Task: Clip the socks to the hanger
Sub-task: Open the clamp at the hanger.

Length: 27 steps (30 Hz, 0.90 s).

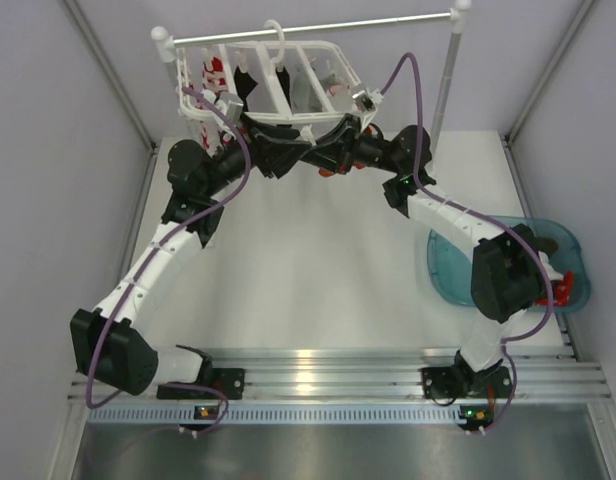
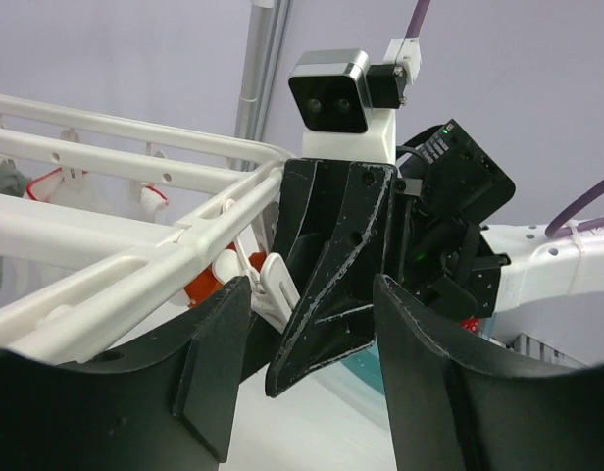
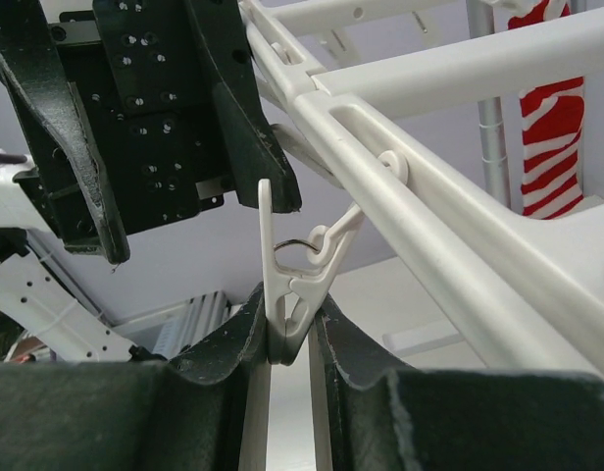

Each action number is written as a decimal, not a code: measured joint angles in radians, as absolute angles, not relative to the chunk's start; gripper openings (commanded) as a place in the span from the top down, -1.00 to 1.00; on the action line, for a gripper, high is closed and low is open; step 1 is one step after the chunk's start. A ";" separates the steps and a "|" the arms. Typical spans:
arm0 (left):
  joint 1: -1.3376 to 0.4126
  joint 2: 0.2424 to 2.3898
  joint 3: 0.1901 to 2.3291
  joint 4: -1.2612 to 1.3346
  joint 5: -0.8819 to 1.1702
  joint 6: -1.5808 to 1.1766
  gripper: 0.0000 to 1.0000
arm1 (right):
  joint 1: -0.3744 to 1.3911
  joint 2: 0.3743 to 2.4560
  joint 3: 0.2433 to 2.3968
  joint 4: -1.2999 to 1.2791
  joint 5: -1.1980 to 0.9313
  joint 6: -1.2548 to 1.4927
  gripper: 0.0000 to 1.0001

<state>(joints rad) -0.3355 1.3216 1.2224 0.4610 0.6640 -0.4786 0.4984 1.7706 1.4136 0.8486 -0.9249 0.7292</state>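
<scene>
The white hanger (image 1: 288, 118) hangs from the rail at the back, with several socks clipped under it: a red-and-white striped one (image 1: 216, 75) and a black one (image 1: 246, 85). Both arms meet under its near edge. My right gripper (image 3: 287, 316) is shut on the lower end of a white clip (image 3: 282, 275) that dangles from a hanger bar (image 3: 449, 235). My left gripper (image 2: 312, 294) faces it from close by, open, with nothing between its fingers. That clip (image 2: 273, 285) shows beside the right gripper's black fingers (image 2: 331, 285). Something orange-red (image 2: 199, 287) sits behind the clip. A striped sock (image 3: 552, 128) hangs further back.
A blue tray (image 1: 448, 272) at the right holds more socks, a black one (image 1: 553, 243) and a red one (image 1: 564, 290). The silver rail (image 1: 318, 28) rests on silver-grey posts (image 1: 448, 70). Purple cables loop over both arms. Grey walls close in the table.
</scene>
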 measured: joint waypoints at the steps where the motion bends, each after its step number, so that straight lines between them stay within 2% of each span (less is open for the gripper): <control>1: -0.336 1.328 1.222 0.466 0.657 -0.481 -0.16 | 0.498 1.775 1.414 0.854 -0.922 0.738 1.00; 7: -0.343 1.340 1.222 0.486 0.586 -0.500 -0.11 | 0.498 1.782 1.414 0.868 -0.915 0.754 1.00; 10: -0.344 1.341 1.222 0.495 0.559 -0.506 0.05 | 0.498 1.782 1.414 0.868 -0.915 0.754 1.00; 11: -0.344 1.345 1.222 0.501 0.554 -0.512 0.18 | 0.498 1.782 1.414 0.869 -0.915 0.754 1.00; 15: -0.343 1.365 1.222 0.518 0.544 -0.531 0.37 | 0.498 1.782 1.414 0.868 -0.915 0.754 1.00; 19: -0.341 1.372 1.222 0.525 0.544 -0.534 0.32 | 0.498 1.782 1.414 0.866 -0.912 0.751 1.00; 27: -0.340 1.378 1.223 0.552 0.574 -0.561 0.36 | 0.498 1.782 1.414 0.858 -0.907 0.741 1.00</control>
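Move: Just beyond the left hand's open fingertips, the clamp's free handle is about 4 cm forward and 3 cm to the right, at roughly the same height. The hanger's near rail passes about 6 cm forward and 2 cm right of that hand, some 2 cm above it. The right hand already pinches the clamp's lower end, so the clamp's middle lies about 3 cm above and 1 cm left of its hand point. Easing forward about 2.5 cm, the left hand brings its fingertips closer to the clamp's upright handle, its wrist turning hardly at all, and draws its fingers from a little over half open to about a third. Whether they touch the handle can't be seen. The right hand stays in place, nearly shut, and keeps its pinch on the clamp's lower end. ##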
